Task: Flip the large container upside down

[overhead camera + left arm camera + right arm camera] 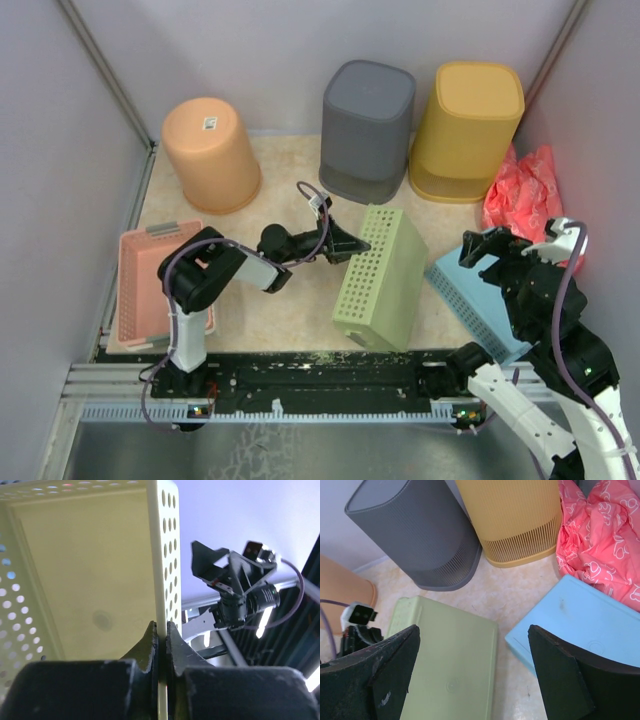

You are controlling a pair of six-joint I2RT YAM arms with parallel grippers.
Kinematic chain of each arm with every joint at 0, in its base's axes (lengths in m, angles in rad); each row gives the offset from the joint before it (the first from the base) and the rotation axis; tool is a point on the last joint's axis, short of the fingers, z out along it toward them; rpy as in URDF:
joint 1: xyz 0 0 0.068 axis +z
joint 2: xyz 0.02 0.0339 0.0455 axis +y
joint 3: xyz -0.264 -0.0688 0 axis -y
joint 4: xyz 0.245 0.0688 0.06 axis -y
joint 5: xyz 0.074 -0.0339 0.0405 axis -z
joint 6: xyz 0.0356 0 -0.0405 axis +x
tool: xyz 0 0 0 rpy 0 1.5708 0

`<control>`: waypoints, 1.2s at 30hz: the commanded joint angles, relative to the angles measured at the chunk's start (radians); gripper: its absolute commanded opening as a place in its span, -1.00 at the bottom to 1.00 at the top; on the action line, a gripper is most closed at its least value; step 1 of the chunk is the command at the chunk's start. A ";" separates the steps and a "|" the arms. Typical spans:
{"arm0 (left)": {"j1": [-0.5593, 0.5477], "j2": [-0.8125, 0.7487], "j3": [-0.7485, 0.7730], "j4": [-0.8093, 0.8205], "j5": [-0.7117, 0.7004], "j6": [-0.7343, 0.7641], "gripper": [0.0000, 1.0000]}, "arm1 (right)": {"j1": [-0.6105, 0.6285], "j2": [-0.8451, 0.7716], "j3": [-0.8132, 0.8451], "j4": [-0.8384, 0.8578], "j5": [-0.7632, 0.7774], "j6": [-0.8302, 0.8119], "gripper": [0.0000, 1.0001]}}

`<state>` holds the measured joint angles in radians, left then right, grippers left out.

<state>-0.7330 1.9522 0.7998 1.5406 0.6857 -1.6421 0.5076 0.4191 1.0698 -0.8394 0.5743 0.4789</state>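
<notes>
The large container is a pale green perforated basket (pixel 380 280) in the middle of the table. It is tipped up on one long side, with its opening toward the left arm. My left gripper (pixel 352 245) is shut on its upper side wall. In the left wrist view the fingers (pixel 161 630) pinch the thin wall, and the basket's inside (pixel 90 570) fills the left of the picture. The basket's smooth base (pixel 445 670) faces the right wrist camera. My right gripper (pixel 490 250) hovers open to the right of the basket, holding nothing, and shows in its own view (pixel 474 635).
Upside-down bins stand along the back: an orange bucket (pixel 210 152), a grey bin (pixel 367 130) and a yellow bin (pixel 468 128). A red plastic bag (pixel 525 185) lies at the right wall. A blue basket (pixel 478 300) lies overturned under my right arm. A pink basket (pixel 150 285) sits at the left.
</notes>
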 commanded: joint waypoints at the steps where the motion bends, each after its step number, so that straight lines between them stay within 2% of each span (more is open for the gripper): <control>1: 0.028 0.111 0.003 0.246 0.077 -0.073 -1.00 | -0.001 0.000 0.042 0.008 -0.005 -0.007 0.78; 4: 0.060 0.121 -0.028 0.204 0.107 -0.043 -0.70 | 0.000 -0.003 0.048 -0.004 -0.003 -0.006 0.78; 7: 0.076 0.039 -0.067 -0.014 0.123 0.136 -0.15 | -0.001 -0.011 0.043 -0.008 -0.002 -0.001 0.78; 11: 0.072 -0.106 -0.025 -0.624 0.076 0.483 0.52 | -0.001 -0.011 0.025 0.002 -0.017 0.005 0.78; 16: 0.072 -0.219 0.107 -1.219 -0.119 0.809 0.98 | 0.000 0.015 0.003 0.016 -0.092 -0.018 0.78; 23: 0.069 -0.247 0.242 -1.618 -0.348 1.035 0.99 | 0.000 0.174 -0.010 -0.042 -0.292 -0.081 0.78; 29: 0.069 -0.276 0.271 -1.712 -0.419 1.079 0.99 | 0.000 0.197 -0.086 -0.010 -0.397 -0.083 0.78; 36: 0.069 -0.452 0.351 -1.860 -0.529 1.131 0.99 | 0.000 0.220 -0.177 0.085 -0.630 -0.031 0.78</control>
<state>-0.6613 1.6489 1.0626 -0.2111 0.2550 -0.5777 0.5076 0.6342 0.9325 -0.8680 0.1215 0.4183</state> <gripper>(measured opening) 0.996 0.890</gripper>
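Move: The left gripper still pinches the upper rim of the green container, which is tipped up on edge; its middle lies about 4 cm back, 5 cm right and 11 cm below. The grey bin stands some 25 cm straight ahead and 10 cm lower, and the blue container about 33 cm right, 4 cm back and 17 cm lower. From the right gripper, the green container's middle is roughly 19 cm left, 1 cm ahead and 22 cm below. Lower the left gripper about 5 cm with the green container's rim, open the fingers wide to let go, and keep sinking while drawing some 9 cm left and a little forward, tipping the fingers from pointing right to steeply down beside the container's left edge. Then bring the open right gripper down and left towards the container, tilting it down and turning counter-clockwise, each about 25 degrees. ##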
